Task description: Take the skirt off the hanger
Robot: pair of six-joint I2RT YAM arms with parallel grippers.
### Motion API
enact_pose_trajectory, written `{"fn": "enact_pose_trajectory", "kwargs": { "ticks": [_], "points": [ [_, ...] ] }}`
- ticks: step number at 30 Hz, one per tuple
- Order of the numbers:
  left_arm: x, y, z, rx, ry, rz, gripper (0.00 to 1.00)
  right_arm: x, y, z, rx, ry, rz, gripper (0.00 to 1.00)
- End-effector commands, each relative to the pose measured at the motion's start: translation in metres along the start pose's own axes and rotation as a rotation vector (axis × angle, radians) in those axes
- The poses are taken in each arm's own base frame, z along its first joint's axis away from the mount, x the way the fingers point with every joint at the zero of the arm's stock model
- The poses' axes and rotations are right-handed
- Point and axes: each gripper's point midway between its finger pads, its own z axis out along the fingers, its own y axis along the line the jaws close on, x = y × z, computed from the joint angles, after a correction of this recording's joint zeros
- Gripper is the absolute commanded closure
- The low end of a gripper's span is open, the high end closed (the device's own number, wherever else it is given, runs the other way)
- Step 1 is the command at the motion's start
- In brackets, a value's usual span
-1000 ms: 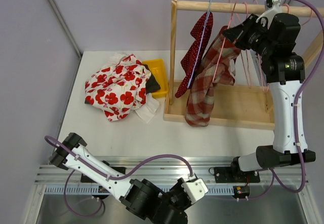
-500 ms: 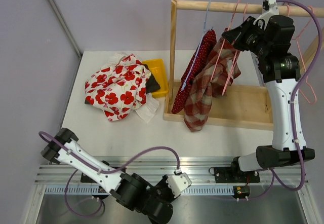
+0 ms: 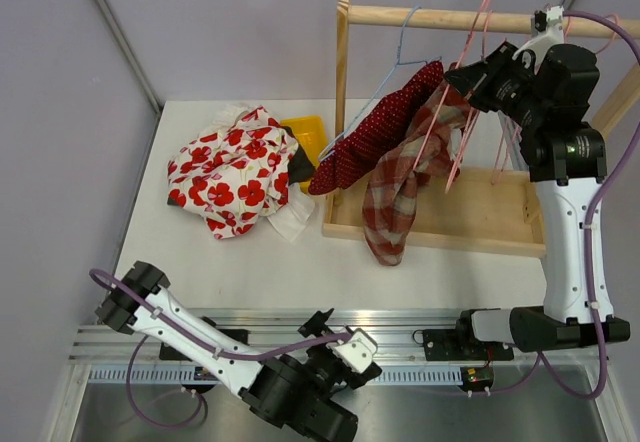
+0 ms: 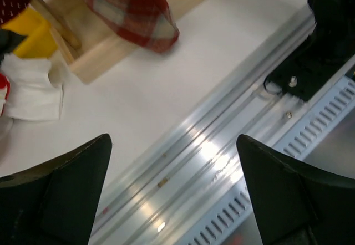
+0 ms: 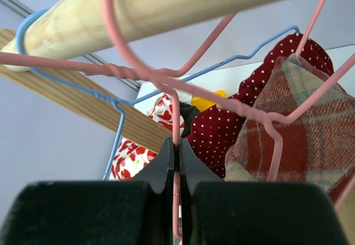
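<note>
A red plaid skirt point(image 3: 395, 197) hangs on a pink wire hanger point(image 3: 462, 57) from the wooden rail point(image 3: 430, 17); its hem droops over the rack's base. My right gripper point(image 3: 468, 74) is up by the rail, shut on a pink hanger wire point(image 5: 176, 112), with the plaid cloth point(image 5: 316, 123) just to its left. A red polka-dot garment point(image 3: 375, 132) on a blue hanger point(image 3: 400, 47) swings out to the left. My left gripper point(image 4: 172, 139) is open over the metal rail at the table's near edge, holding nothing; the skirt's hem point(image 4: 138, 6) is far ahead of it.
A pile of red-flowered white cloth point(image 3: 235, 172) lies on the table left of the rack, beside a yellow box point(image 3: 310, 142). The rack has a wooden upright point(image 3: 343, 102) and a base board point(image 3: 480, 222). More pink hangers point(image 3: 500, 152) hang to the right.
My left gripper has opened and its arm has shifted near the base rail. The hangers have swung, with the polka-dot garment kicked out to the left. The right gripper stays shut on the pink wire.
</note>
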Motion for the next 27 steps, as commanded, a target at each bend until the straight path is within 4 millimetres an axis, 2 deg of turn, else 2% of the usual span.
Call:
{"fn": "enact_pose_trajectory", "kwargs": {
  "ticks": [1, 2, 3, 4, 5, 6, 7, 8, 9, 10, 11, 12, 13, 14, 16, 17, 18, 19, 20, 21, 22, 23, 24, 25, 27],
  "points": [
    [-0.034, 0.005, 0.006, -0.052, -0.175, 0.022, 0.01, -0.028, 0.036, -0.025, -0.122, -0.121, -0.026, 1.0],
    [-0.073, 0.003, 0.016, 0.011, -0.231, -0.041, 0.01, -0.026, 0.036, -0.026, -0.125, -0.115, -0.024, 1.0],
    [-0.071, 0.0, 0.023, 0.078, -0.25, -0.051, 0.01, -0.024, 0.036, -0.027, -0.127, -0.11, -0.025, 1.0],
    [-0.061, -0.006, 0.03, 0.162, -0.256, -0.046, 0.01, -0.024, 0.038, -0.031, -0.132, -0.109, -0.028, 1.0],
    [-0.073, -0.003, 0.035, 0.193, -0.286, -0.094, 0.01, -0.023, 0.039, -0.034, -0.135, -0.106, -0.03, 1.0],
    [-0.08, 0.014, 0.052, 0.167, -0.286, -0.116, 0.01, -0.022, 0.041, -0.036, -0.14, -0.105, -0.032, 1.0],
    [-0.087, 0.015, 0.058, 0.179, -0.294, -0.12, 0.01, -0.023, 0.043, -0.04, -0.141, -0.112, -0.035, 1.0],
    [-0.099, 0.027, 0.07, 0.147, -0.319, -0.104, 0.01, -0.022, 0.044, -0.042, -0.148, -0.109, -0.034, 1.0],
    [-0.103, 0.027, 0.076, 0.149, -0.327, -0.083, 0.01, -0.021, 0.044, -0.042, -0.15, -0.106, -0.028, 1.0],
    [-0.122, 0.025, 0.078, 0.167, -0.358, -0.093, 0.01, -0.02, 0.046, -0.043, -0.158, -0.105, -0.025, 1.0],
    [-0.132, 0.034, 0.088, 0.147, -0.374, -0.082, 0.01, -0.02, 0.049, -0.045, -0.171, -0.106, -0.021, 1.0],
    [-0.136, 0.026, 0.096, 0.179, -0.382, -0.067, 0.01, -0.018, 0.048, -0.045, -0.171, -0.103, -0.017, 1.0],
    [-0.144, 0.027, 0.101, 0.183, -0.392, -0.071, 0.01, -0.016, 0.048, -0.045, -0.174, -0.096, -0.011, 1.0],
    [-0.16, 0.036, 0.111, 0.163, -0.412, -0.096, 0.02, -0.015, 0.048, -0.045, -0.178, -0.096, -0.007, 1.0],
    [-0.162, 0.03, 0.129, 0.171, -0.405, -0.073, 0.04, -0.013, 0.048, -0.048, -0.179, -0.097, -0.006, 1.0],
    [-0.174, 0.038, 0.137, 0.149, -0.425, -0.091, 0.07, -0.012, 0.048, -0.048, -0.181, -0.095, -0.006, 1.0],
    [-0.175, 0.039, 0.145, 0.145, -0.427, -0.093, 0.21, -0.011, 0.049, -0.051, -0.186, -0.095, -0.006, 1.0],
    [-0.169, 0.033, 0.159, 0.155, -0.415, -0.082, 0.31, -0.01, 0.05, -0.051, -0.189, -0.092, -0.005, 1.0],
    [-0.171, 0.042, 0.171, 0.133, -0.418, -0.102, 0.39, -0.01, 0.05, -0.052, -0.193, -0.091, -0.003, 1.0],
    [-0.175, 0.044, 0.179, 0.127, -0.42, -0.11, 0.47, -0.008, 0.05, -0.053, -0.194, -0.09, -0.001, 1.0],
    [-0.174, 0.045, 0.187, 0.117, -0.41, -0.109, 0.49, -0.008, 0.051, -0.054, -0.196, -0.09, -0.002, 1.0],
    [-0.159, 0.046, 0.205, 0.099, -0.361, -0.088, 0.55, -0.007, 0.051, -0.056, -0.196, -0.09, -0.004, 1.0],
    [-0.164, 0.05, 0.209, 0.07, -0.356, -0.096, 0.65, -0.007, 0.051, -0.057, -0.196, -0.09, -0.002, 1.0],
    [-0.155, 0.051, 0.214, 0.055, -0.327, -0.086, 1.0, -0.008, 0.052, -0.058, -0.198, -0.094, -0.007, 1.0],
    [-0.142, 0.041, 0.211, 0.101, -0.298, -0.079, 1.0, -0.008, 0.051, -0.054, -0.197, -0.09, -0.01, 1.0]
  ]
}}
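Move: The plaid skirt hangs roughly 27 cm ahead of the open left hand, 15 cm to its right and 12 cm higher. Beside it, the dotted cloth is about 6 cm farther out and 8 cm to the skirt's left; the skirt's pink hanger is centred some 7 cm beyond the skirt, 3 cm to its right and 11 cm above. From the right hand, already holding that hanger, the skirt's middle is about 6 cm back, 4 cm left and 15 cm down. Forward and to its right, climbing on the way, the left hand sweeps about 25 cm with open fingers towards the lower part of the plaid skirt, rolling its left side down a little; near the end it sinks some 3 cm while the fingers close and pinch the cloth. The right hand keeps its grip on the pink hanger and draws it back about 5 cm. ##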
